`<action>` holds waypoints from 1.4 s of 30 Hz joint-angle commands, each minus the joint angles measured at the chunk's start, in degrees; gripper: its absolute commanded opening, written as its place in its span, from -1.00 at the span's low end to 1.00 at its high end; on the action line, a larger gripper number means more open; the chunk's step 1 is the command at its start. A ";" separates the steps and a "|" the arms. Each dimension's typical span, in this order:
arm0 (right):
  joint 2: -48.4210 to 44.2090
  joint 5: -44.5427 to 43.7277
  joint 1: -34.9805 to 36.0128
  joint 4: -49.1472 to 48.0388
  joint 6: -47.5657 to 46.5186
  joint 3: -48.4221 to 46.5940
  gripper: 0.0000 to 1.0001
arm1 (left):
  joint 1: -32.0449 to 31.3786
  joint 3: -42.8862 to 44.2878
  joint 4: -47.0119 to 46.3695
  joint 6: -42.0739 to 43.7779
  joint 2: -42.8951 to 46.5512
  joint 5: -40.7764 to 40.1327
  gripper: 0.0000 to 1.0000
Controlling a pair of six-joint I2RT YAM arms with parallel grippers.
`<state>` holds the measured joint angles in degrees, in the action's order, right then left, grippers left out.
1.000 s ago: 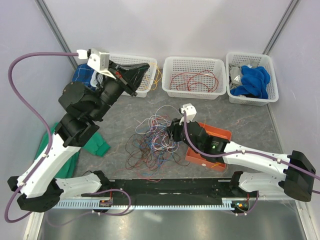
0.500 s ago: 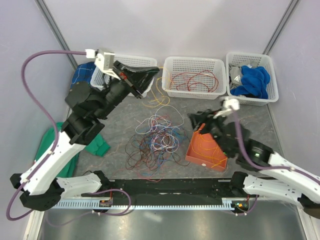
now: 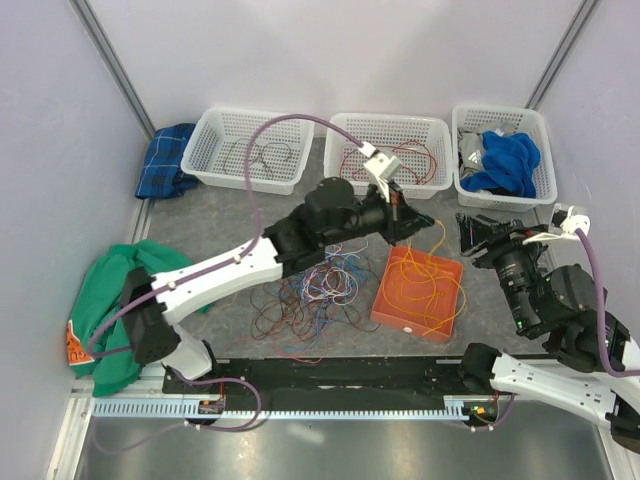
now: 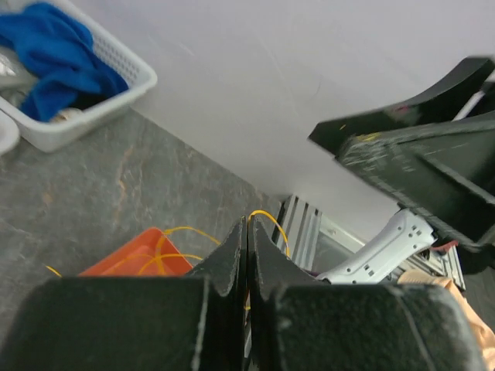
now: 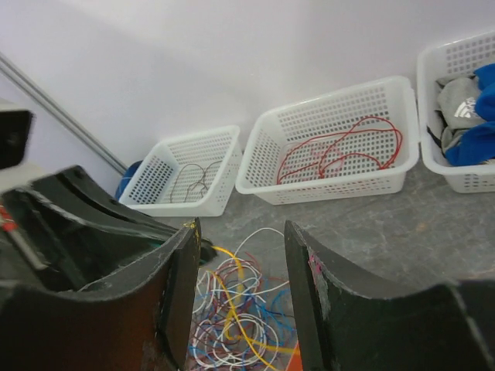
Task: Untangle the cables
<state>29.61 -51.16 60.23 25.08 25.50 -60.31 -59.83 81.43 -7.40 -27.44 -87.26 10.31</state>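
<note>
The cables (image 3: 310, 290) lie in a loose tangle of red, blue, white and purple wires on the grey table, also seen in the right wrist view (image 5: 236, 313). My left gripper (image 3: 418, 223) reaches across above the orange tray (image 3: 390, 305) and is shut on a yellow cable (image 4: 271, 220) that trails down to the yellow loops in the tray (image 3: 432, 285). My right gripper (image 3: 468, 233) hovers to the right of the tray, open with nothing between its fingers (image 5: 241, 229).
Three white baskets stand at the back: the left one (image 3: 215, 125) holds brown wires, the middle one (image 3: 340, 125) red wires, the right one (image 3: 470, 115) blue and grey cloths. A green cloth (image 3: 115, 290) and a blue plaid cloth (image 3: 165, 160) lie at the left.
My left arm swung from the back left basket across to above the orange tray. My right arm pulled back from the tangle to the right and opened wider. Yellow loops now lie in the tray.
</note>
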 commanded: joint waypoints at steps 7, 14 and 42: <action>-4.64 -3.86 -0.02 6.12 1.57 2.30 0.10 | -0.37 -1.97 -5.69 -4.55 -10.37 1.47 -0.97; -3.77 -3.69 0.07 6.38 3.07 5.03 0.10 | -0.90 -5.05 -8.15 -7.19 -16.00 6.12 -0.96; -1.13 0.53 -0.02 3.14 7.64 14.08 0.11 | -2.74 -37.21 15.92 -2.88 27.32 -36.66 0.90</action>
<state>27.46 -52.47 60.20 30.74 31.57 -48.07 -62.72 48.75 -0.10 -30.17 -59.64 -16.25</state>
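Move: The orange box lies almost right under the left gripper, which holds the yellow cable: its middle is about 3 cm to the right, level fore and aft, roughly 24 cm down. The tangled cables lie some 22 cm to the gripper's left and 2 cm farther out; the middle basket stands about 36 cm ahead and 3 cm left, both that low too. From the right gripper the box is about 27 cm straight below. Lower the left gripper about 18 cm towards the orange box, drifting some 5 cm right, then open the fingers wide to let go of the yellow cable. Swing the open gripper left and up, away from the box to above the tangled cables, turning the wrist counter-clockwise. Meanwhile sink the empty, half-open right gripper about 9 cm towards the box. ##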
